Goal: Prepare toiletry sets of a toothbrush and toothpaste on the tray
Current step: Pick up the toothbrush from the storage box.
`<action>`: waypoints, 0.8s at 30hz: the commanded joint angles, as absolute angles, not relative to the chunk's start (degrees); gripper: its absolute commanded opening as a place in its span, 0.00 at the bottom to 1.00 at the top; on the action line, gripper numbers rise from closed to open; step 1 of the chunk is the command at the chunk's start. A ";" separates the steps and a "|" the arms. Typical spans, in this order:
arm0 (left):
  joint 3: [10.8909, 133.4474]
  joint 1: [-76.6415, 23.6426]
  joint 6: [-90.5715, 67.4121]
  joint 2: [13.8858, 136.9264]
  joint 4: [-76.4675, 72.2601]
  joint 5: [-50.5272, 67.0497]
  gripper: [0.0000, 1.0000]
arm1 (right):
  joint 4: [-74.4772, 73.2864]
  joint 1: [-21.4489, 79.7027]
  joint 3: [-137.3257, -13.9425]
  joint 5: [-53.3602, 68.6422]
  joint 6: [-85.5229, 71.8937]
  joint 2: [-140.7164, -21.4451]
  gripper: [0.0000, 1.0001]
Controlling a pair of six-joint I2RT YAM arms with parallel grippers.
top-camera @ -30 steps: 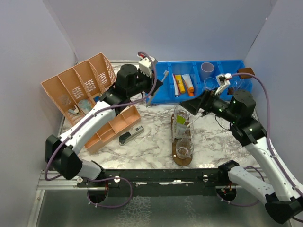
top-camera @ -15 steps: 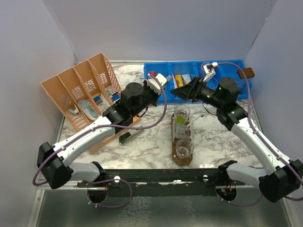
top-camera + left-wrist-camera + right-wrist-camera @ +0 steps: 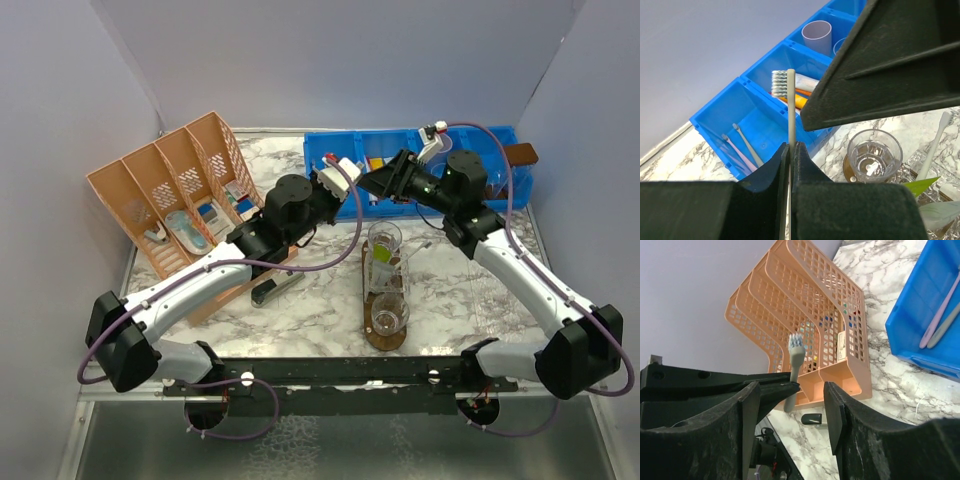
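Observation:
My left gripper (image 3: 350, 182) is shut on the stem of a pale grey toothbrush (image 3: 790, 107), held above the front edge of the blue bin. In the left wrist view the left gripper (image 3: 790, 148) pinches the stem, bristles up. My right gripper (image 3: 379, 185) faces it; in the right wrist view the right gripper (image 3: 792, 388) stands open around that toothbrush (image 3: 795, 352) without touching it. The dark wooden tray (image 3: 386, 342) lies in front with clear tumblers; a clear holder between them holds a lime green tube (image 3: 382, 256) and a toothbrush (image 3: 416, 250), the near tumbler (image 3: 390, 313) looks empty.
The blue bin (image 3: 500, 138) at the back holds more toothbrushes (image 3: 742, 149), tubes and a lilac cup (image 3: 817, 36). An orange divided basket (image 3: 160, 190) leans at the left. A black stapler-like object (image 3: 276, 288) lies on the marble by the left arm.
The right arm has swung left and back from beside the tray to meet the left gripper, its jaws narrowing. The left gripper has barely shifted with the toothbrush.

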State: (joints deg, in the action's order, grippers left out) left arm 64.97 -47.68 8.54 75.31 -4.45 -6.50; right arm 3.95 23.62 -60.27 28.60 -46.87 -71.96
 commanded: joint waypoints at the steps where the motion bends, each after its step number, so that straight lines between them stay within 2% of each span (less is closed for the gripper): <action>1: 65.65 -47.95 8.99 75.51 -5.73 -7.15 0.00 | 6.67 23.55 -62.32 26.63 -47.30 -73.69 0.51; 18: 66.00 -47.95 8.62 77.08 -5.48 -6.47 0.00 | 14.22 23.56 -61.22 32.74 -52.85 -78.65 0.26; 24: 66.11 -47.97 8.71 77.62 -5.41 -6.92 0.00 | 17.30 23.55 -59.49 35.79 -54.39 -78.77 0.10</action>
State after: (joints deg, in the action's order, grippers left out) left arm 65.01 -47.75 8.54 77.03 -4.80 -6.50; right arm 12.10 23.49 -60.62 31.38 -52.69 -78.63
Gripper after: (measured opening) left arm 0.030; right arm 0.153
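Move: The left hand already holds a toothbrush, head end up, with its neck about 3 cm above those fingertips. From the right hand, the neck is some 2 cm ahead and 2 cm left, about level with it. Well below the right hand, the nearest glass is about 6 cm right and 1 cm ahead. The storage box's toothbrush compartment lies roughly 13 cm ahead and 6 cm left, and its toothpaste compartment 13 cm ahead and 6 cm right. The right fingers, half open at first, close around the toothbrush's neck just below the bristles and pinch it from either side. To get there the right hand eases about 2 cm forward and nearly 2 cm left, dipping 2 cm and coming half of that back up. The left hand keeps its grip and sinks about 1 cm. ##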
